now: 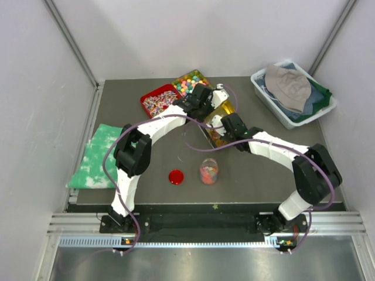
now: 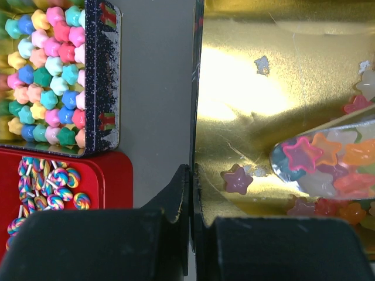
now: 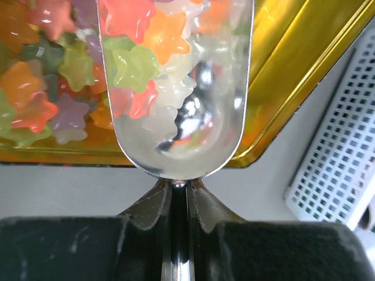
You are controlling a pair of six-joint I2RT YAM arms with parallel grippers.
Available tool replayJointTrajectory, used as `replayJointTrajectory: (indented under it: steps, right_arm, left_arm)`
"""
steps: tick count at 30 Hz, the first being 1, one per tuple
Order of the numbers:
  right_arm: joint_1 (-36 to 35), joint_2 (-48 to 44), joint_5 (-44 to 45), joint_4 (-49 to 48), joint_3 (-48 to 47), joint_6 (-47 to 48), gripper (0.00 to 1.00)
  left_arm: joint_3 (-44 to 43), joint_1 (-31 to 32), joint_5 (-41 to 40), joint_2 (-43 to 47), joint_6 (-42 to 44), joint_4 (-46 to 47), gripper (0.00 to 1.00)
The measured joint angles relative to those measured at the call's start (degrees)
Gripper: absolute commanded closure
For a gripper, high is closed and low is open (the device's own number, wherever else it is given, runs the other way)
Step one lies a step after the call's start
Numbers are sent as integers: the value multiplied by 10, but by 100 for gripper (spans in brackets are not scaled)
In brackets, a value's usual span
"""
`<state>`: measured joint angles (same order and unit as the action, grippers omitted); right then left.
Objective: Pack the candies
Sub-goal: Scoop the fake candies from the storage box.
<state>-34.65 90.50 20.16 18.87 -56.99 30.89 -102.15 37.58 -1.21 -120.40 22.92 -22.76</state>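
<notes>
The candies (image 3: pixel 47 93) are glossy jelly stars in orange, red-pink, yellow and green, piled in a gold tin (image 3: pixel 293 58). My right gripper (image 3: pixel 179 187) is shut on the handle of a metal scoop (image 3: pixel 193 134), whose bowl holds several candies over the tin. My left gripper (image 2: pixel 191 175) is shut on the gold tin's (image 2: pixel 263 76) thin side wall, one finger inside and one outside. The loaded scoop (image 2: pixel 328 158) shows at the right, and a loose purple star candy (image 2: pixel 237 179) lies on the tin's bare floor. A clear jar (image 1: pixel 208 171) with some candies stands near the front.
A red lid (image 1: pixel 176 176) lies left of the jar. A red tin of rainbow swirl lollipops (image 1: pixel 159 100) and a tin of pastel balls (image 1: pixel 188 83) sit behind the gold tin. A white bin with a hat (image 1: pixel 293 93) stands back right; a green cloth (image 1: pixel 96 155) lies left.
</notes>
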Motion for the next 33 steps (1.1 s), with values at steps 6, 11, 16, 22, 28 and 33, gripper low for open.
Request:
replayJointTrajectory:
  steps: [6,11,16,22,28,33]
  right_arm:
    - [7,-24,-53,-1,4,-10,100]
    - [12,-51,-92,2,9,-11,100]
    - [15,-71,-122,15,15,-10,100]
    - [18,-91,-142,34,23,-7,100]
    - [19,-96,-134,54,33,0,100]
    - [23,-95,-110,58,34,0,100]
  left_arm:
    - [1,0,1,0,-7,0,100]
    - [1,0,3,0,-16,-1,98]
    - [-2,-4,11,-2,-26,-2,90]
    - [-33,-10,23,-24,-41,1,75]
    - [-40,-19,40,-34,-55,16,76]
    - [-40,-21,49,-34,-61,27,76]
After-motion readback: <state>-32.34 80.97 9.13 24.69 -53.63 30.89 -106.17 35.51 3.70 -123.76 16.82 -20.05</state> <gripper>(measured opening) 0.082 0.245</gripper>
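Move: The gold tin, its left side propped up in the left fingers, has its middle about 2 cm back, 7 cm right and 3 cm below the left hand; from it the ball-candy tin is some 13 cm ahead and 4 cm left, the red tray 6 cm ahead and 16 cm left. The clear storage box lies roughly 14 cm back and 9 cm left of the right hand, slightly lower, and the tin's middle 5 cm ahead, 6 cm left. The scoop, already full of star candies and still gripped by its handle, is lifted out of the gold tin by the right hand, up and left about 2 cm with a 10-degree roll raising its left side, then drawn back some 3.5 cm towards the storage box, sliding right again. The tin's rim is let go as the left fingers open partway and that hand eases about 2 cm forward and slightly right. ##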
